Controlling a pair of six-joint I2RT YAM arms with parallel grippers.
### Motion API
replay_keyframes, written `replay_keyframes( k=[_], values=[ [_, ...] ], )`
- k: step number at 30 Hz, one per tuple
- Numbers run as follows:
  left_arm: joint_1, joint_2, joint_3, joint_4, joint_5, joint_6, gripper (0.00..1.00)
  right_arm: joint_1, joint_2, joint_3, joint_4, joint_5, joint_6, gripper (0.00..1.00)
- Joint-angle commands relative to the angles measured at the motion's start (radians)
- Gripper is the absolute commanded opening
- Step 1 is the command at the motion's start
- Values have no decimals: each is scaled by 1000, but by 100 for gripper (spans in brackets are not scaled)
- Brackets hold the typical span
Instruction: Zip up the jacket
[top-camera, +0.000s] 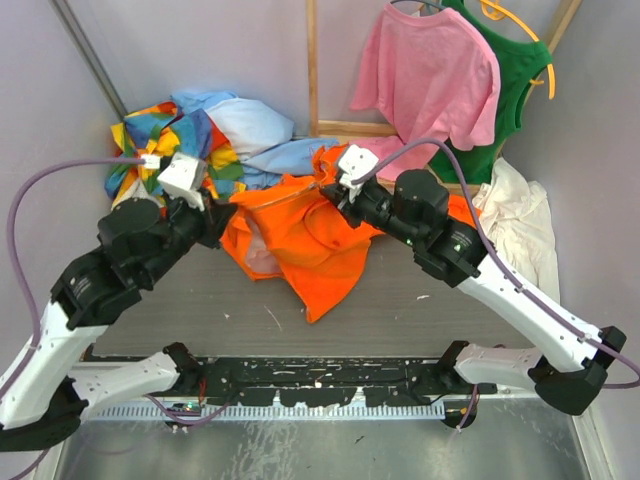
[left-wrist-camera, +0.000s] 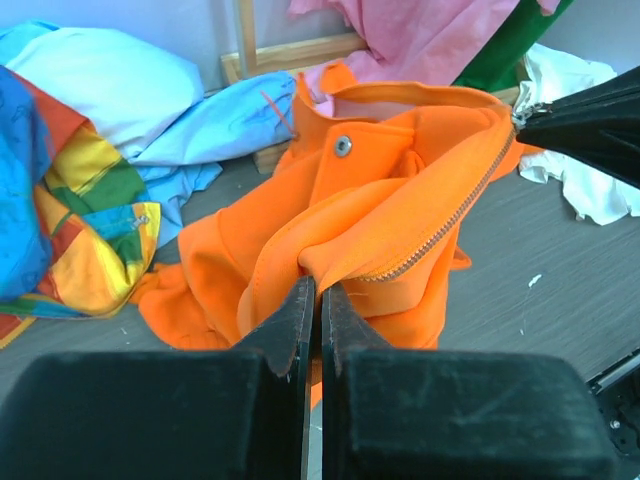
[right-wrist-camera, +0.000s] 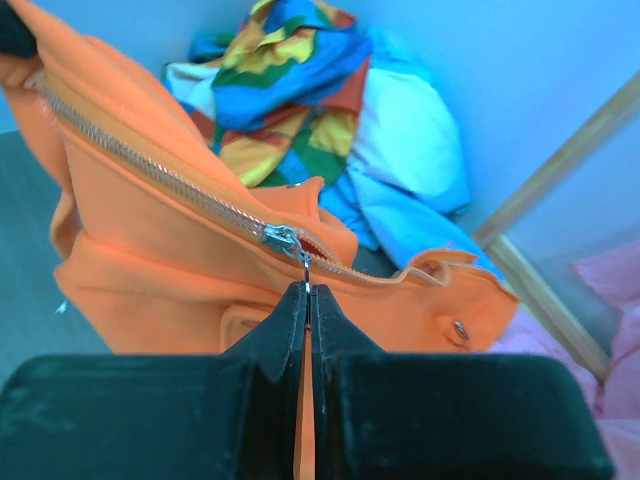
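The bright orange jacket (top-camera: 300, 235) hangs above the grey table between my two arms. My left gripper (left-wrist-camera: 320, 287) is shut on a fold of the jacket (left-wrist-camera: 380, 200) at one end of its zipper teeth (left-wrist-camera: 440, 235). My right gripper (right-wrist-camera: 307, 288) is shut on the small metal pull that hangs from the silver zipper slider (right-wrist-camera: 282, 240). The zipper (right-wrist-camera: 150, 165) runs taut and closed from the slider up to the left. Right of the slider the two edges (right-wrist-camera: 400, 275) still part, near a metal snap (right-wrist-camera: 459, 329). In the top view the left gripper (top-camera: 226, 215) and right gripper (top-camera: 338, 190) hold the jacket's opposite sides.
A multicoloured patchwork garment (top-camera: 165, 140) and a light blue cloth (top-camera: 250, 125) lie piled at the back left. A pink T-shirt (top-camera: 430, 75) and a green garment (top-camera: 510, 80) hang at the back right, above a white cloth (top-camera: 520, 215). A wooden frame (top-camera: 313, 60) leans on the back wall.
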Motion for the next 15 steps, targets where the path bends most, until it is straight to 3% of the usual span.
replay_keyframes(
  k=[1, 5, 9, 15],
  values=[
    [14, -122, -121, -8, -97, 5, 0, -20, -47, -66, -26, -80, 31, 1],
    [14, -186, -370, 44, -147, -95, 0, -20, -32, -210, 35, -68, 71, 1],
    [15, -209, -558, 130, -188, -210, 0, -27, -13, -334, 133, 57, 82, 1],
    [16, -143, -660, 122, -342, -291, 0, -123, 40, -369, 156, 130, 106, 1]
  ],
)
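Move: Straight below both hands, some 38 cm down, is the table top. The left hand already pinches the jacket's hem end of the zip. The right hand grips the zip pull, about 15 cm to the right of the left hand, 5 cm farther out and nearly level with it. From the left hand the multicoloured cloth lies about 22 cm ahead and 15 cm left, and the light-blue clothes some 27 cm ahead and 2 cm right, both roughly 34 cm lower. Lowering the raised jacket together, both hands drop fast towards the table, the left by about 21 cm and the right by slightly less, still high above it at the end. They spread a few cm apart, mostly by the left hand's drift to the left, and both tip their fingers some 20 degrees farther down, keeping shut on the hem and the zip pull. ##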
